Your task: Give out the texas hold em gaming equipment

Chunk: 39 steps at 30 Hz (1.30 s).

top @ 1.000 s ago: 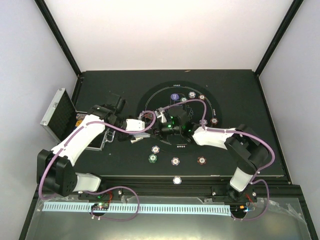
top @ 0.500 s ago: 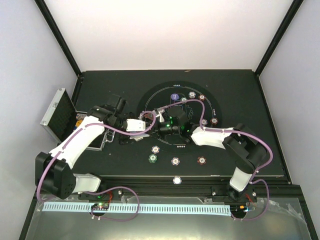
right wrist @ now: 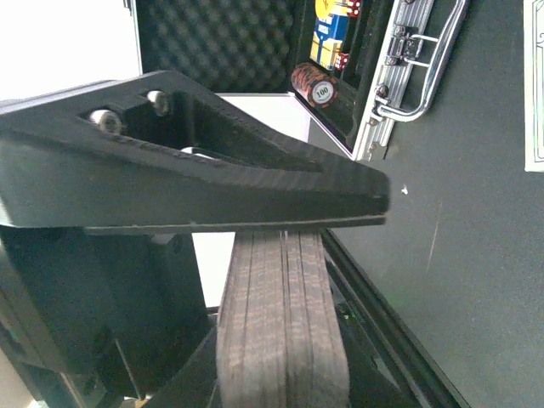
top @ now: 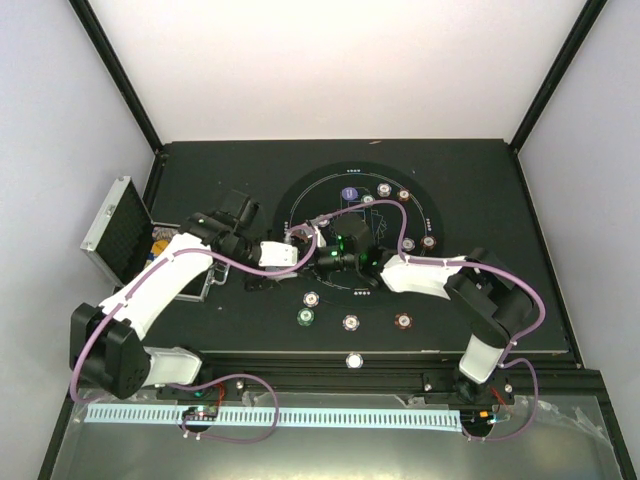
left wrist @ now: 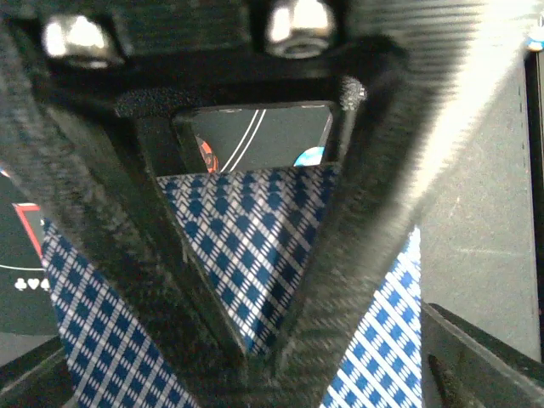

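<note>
The two grippers meet over the black mat left of centre. My right gripper (top: 325, 258) is shut on a thick deck of playing cards (right wrist: 280, 323), clamped by its flat faces, with its edge toward the right wrist camera. In the left wrist view the deck's blue checked card back (left wrist: 255, 246) fills the frame behind a dark triangular finger (left wrist: 102, 212) lying flat on it. My left gripper (top: 295, 250) is at the deck, its own fingers standing wide apart. Several striped poker chips lie on the mat, among them a green one (top: 303, 317) and a red-brown one (top: 402, 321). A purple button disc (top: 349, 193) lies farther back.
The silver ribbed case (top: 115, 230) stands open at the table's left edge, with a stack of red-brown chips (right wrist: 314, 83) inside. A white disc (top: 353, 360) sits at the front rail. More chips (top: 428, 241) ring the printed circle on the right.
My left gripper has opened off the deck and shifted slightly right. My right gripper has closed on the deck.
</note>
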### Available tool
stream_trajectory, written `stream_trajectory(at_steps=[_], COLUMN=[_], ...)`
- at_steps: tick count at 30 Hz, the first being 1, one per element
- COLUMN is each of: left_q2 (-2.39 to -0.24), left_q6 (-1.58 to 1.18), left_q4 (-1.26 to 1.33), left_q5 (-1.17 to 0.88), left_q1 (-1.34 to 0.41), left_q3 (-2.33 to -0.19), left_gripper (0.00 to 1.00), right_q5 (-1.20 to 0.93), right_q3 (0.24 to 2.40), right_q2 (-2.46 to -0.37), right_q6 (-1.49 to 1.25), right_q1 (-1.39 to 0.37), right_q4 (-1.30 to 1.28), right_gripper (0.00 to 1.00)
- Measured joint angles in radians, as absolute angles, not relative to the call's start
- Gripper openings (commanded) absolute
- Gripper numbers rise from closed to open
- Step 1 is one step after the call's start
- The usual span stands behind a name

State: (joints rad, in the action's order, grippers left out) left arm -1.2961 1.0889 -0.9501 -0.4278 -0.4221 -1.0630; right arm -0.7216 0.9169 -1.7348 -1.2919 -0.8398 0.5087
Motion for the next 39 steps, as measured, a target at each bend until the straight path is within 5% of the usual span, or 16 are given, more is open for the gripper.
stream_trajectory(at_steps=[19,26,39], left_q2=[-1.323,-1.322,-1.228], left_q6=[1.033,1.011,0.984], left_q4=[-0.957,-0.979,-1.026], left_q5=[-0.368,-0.363,-0.366], left_q1=[-0.427,-0.427,-0.428], left_q3=[-1.068,-1.079,-1.078], left_gripper=[0.33,0.03,0.01], right_q5=[-0.724,-0.725,-0.724], right_q3=[0.933,0.959,0.98], right_q2=[-1.759,-1.757,-1.724], right_q6=[-1.265,-1.209,-1.097], right_q1=[-0.844,-0.846,-0.862], right_q4=[0.497,0.435,0.368], right_gripper=[0.01,0.02,0.44])
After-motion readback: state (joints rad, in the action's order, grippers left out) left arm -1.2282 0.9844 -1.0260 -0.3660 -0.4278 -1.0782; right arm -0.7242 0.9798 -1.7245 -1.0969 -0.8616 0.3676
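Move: Between the two grippers hangs the blue-backed card deck, still pinched by the right hand at its fingertips, its middle about 2 cm to the left of that hand point. From the open left hand it lies roughly 1 cm to the right and 1 cm below. Counted from the left hand and some 13 cm lower, the red triangle marker is about 8 cm ahead and 3 cm right, the nearest white chip about 9 cm back and 6 cm right. Taking over the card deck in mid-air, the left hand sinks about 1 cm and closes from nearly wide open until its fingers grip the deck; it then draws back and left and rises some 2 cm, turning slightly counter-clockwise. The right hand keeps its pinch, dipping a little, then rises about 1 cm as its wrist tips and its fingers start to part around the deck. ##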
